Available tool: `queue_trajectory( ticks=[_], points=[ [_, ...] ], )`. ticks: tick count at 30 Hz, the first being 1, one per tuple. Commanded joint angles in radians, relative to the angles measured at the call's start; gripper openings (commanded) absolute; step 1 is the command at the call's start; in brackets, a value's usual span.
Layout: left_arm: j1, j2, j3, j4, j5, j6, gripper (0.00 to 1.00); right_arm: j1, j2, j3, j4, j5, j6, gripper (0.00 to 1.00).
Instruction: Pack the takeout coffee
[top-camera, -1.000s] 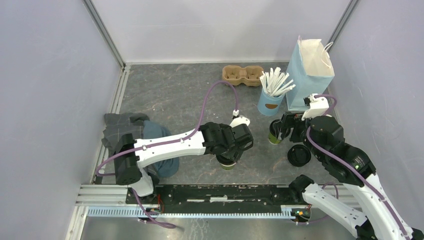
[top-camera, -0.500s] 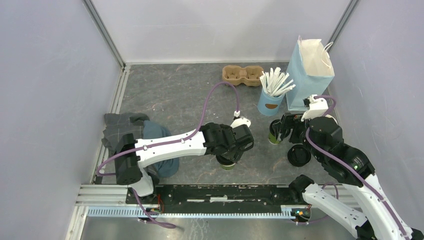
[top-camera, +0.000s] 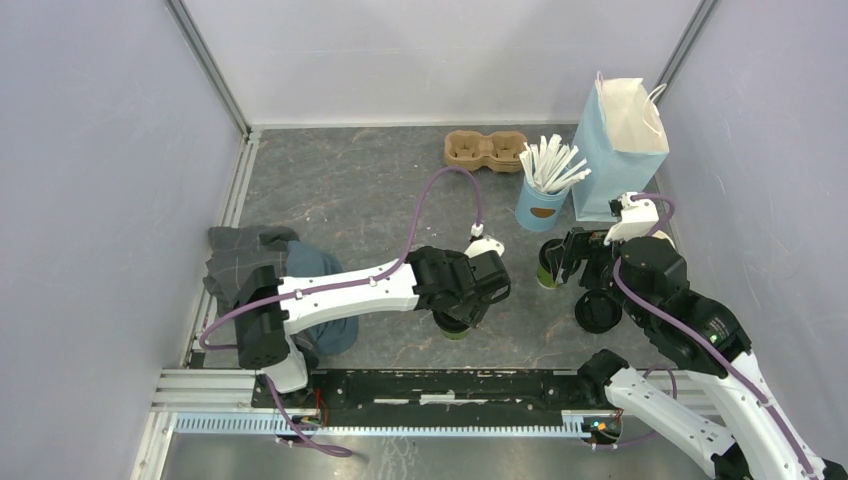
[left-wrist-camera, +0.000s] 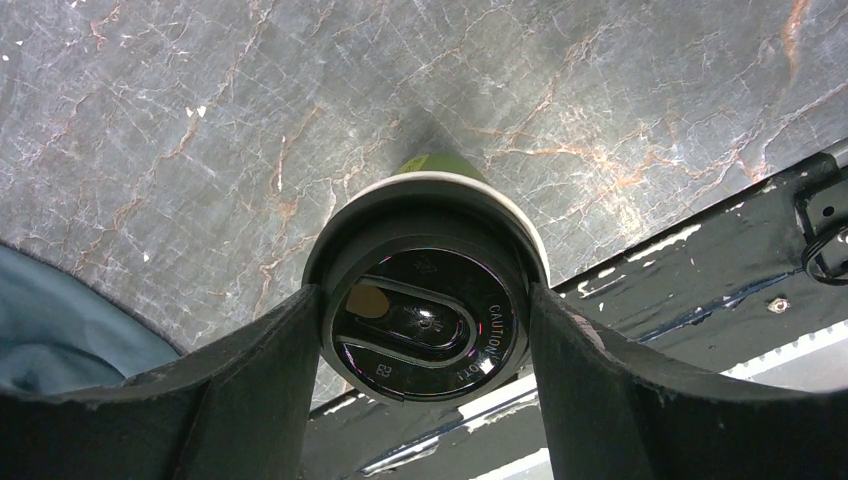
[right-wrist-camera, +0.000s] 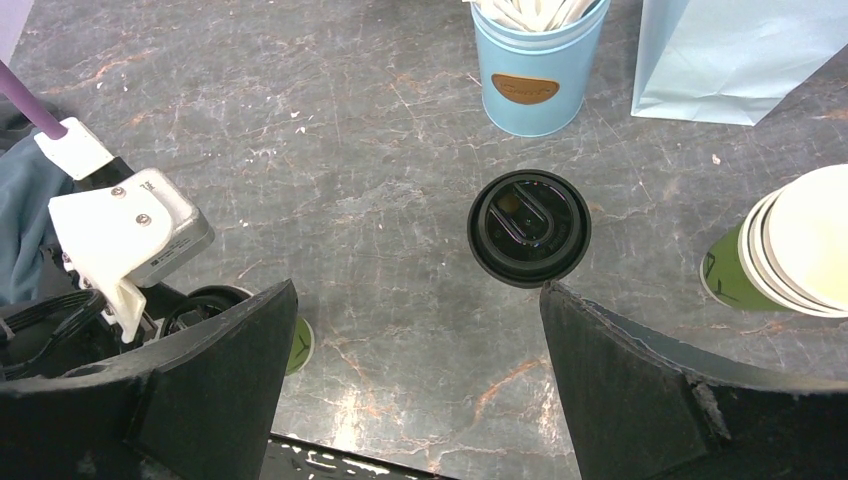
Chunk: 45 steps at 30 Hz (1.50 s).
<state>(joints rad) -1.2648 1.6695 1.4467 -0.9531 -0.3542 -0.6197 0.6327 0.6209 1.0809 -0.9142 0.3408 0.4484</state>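
Note:
The takeout coffee (left-wrist-camera: 430, 330) is a dark-green cup under a round black lid, standing on the grey table near the front rail. My left gripper (left-wrist-camera: 425, 300) is shut on it, both fingers pressed against the lid's rim. From above, the left wrist hides most of the cup (top-camera: 456, 328). My right gripper (right-wrist-camera: 417, 287) is open and holds nothing, hovering over bare table. A green cup with a black lid on stands just beyond its fingertips. The right gripper (top-camera: 578, 262) hangs between a loose black lid (top-camera: 598, 310) and that lidded green cup (top-camera: 549, 266). The blue bag (top-camera: 620, 150) stands open at the back right.
A light-blue cup of white sticks (top-camera: 543, 195) stands next to the bag, with a cardboard cup carrier (top-camera: 485, 150) behind it. Stacked green cups (right-wrist-camera: 790, 250) are right of the loose lid. A grey-blue cloth (top-camera: 255, 265) lies at the left. The black rail (top-camera: 440, 385) runs along the front edge.
Both arms have shifted only slightly. The left gripper still holds the lidded cup in the same spot and the right gripper stays open.

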Motion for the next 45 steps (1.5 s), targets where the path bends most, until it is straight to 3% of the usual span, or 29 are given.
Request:
queue_trajectory(
  ticks=[1, 34, 39, 41, 45],
  points=[
    [-0.004, 0.011, 0.036, 0.029, 0.005, 0.044, 0.68, -0.001, -0.01, -0.008, 0.029, 0.006, 0.017, 0.98],
    [-0.004, 0.011, 0.002, 0.008, -0.022, 0.033, 0.77, 0.0, -0.025, -0.033, 0.039, -0.019, 0.035, 0.98],
    [-0.005, -0.019, -0.01, 0.009, -0.011, 0.023, 0.87, 0.001, -0.027, -0.038, 0.037, -0.023, 0.038, 0.98],
    [-0.004, -0.04, -0.007, 0.003, -0.011, 0.015, 0.98, 0.001, -0.025, -0.042, 0.038, -0.028, 0.038, 0.98],
    [-0.004, -0.073, 0.046, -0.051, -0.001, -0.004, 1.0, 0.001, -0.018, -0.055, 0.041, -0.035, 0.033, 0.98]
  ],
)
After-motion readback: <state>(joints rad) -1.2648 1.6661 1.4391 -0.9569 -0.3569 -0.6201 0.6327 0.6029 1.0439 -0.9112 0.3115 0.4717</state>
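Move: The left hand still has the black lid between its fingertips, right at the hand point, with the green cup's middle under it, about 5 cm down. From this hand, the already lidded cup is roughly 11 cm ahead and 18 cm right, the loose lid about 5 cm ahead and 28 cm right on the table, and the blue cloth some 24 cm left and 5 cm ahead. From the right hand, the held lid lies some 17 cm left, 5 cm back and 15 cm below. The left hand keeps its grip on the black lid over the green cup and stays almost in place, easing only about half a centimetre to the right and then slowly back to the left, with no real change in height or wrist angle. Then the fingers spread from their grip to fully open around the lid, so that the fingertip on the cloth side comes clear of the lid's edge, while the hand hovers at cup-top height without lifting away. ##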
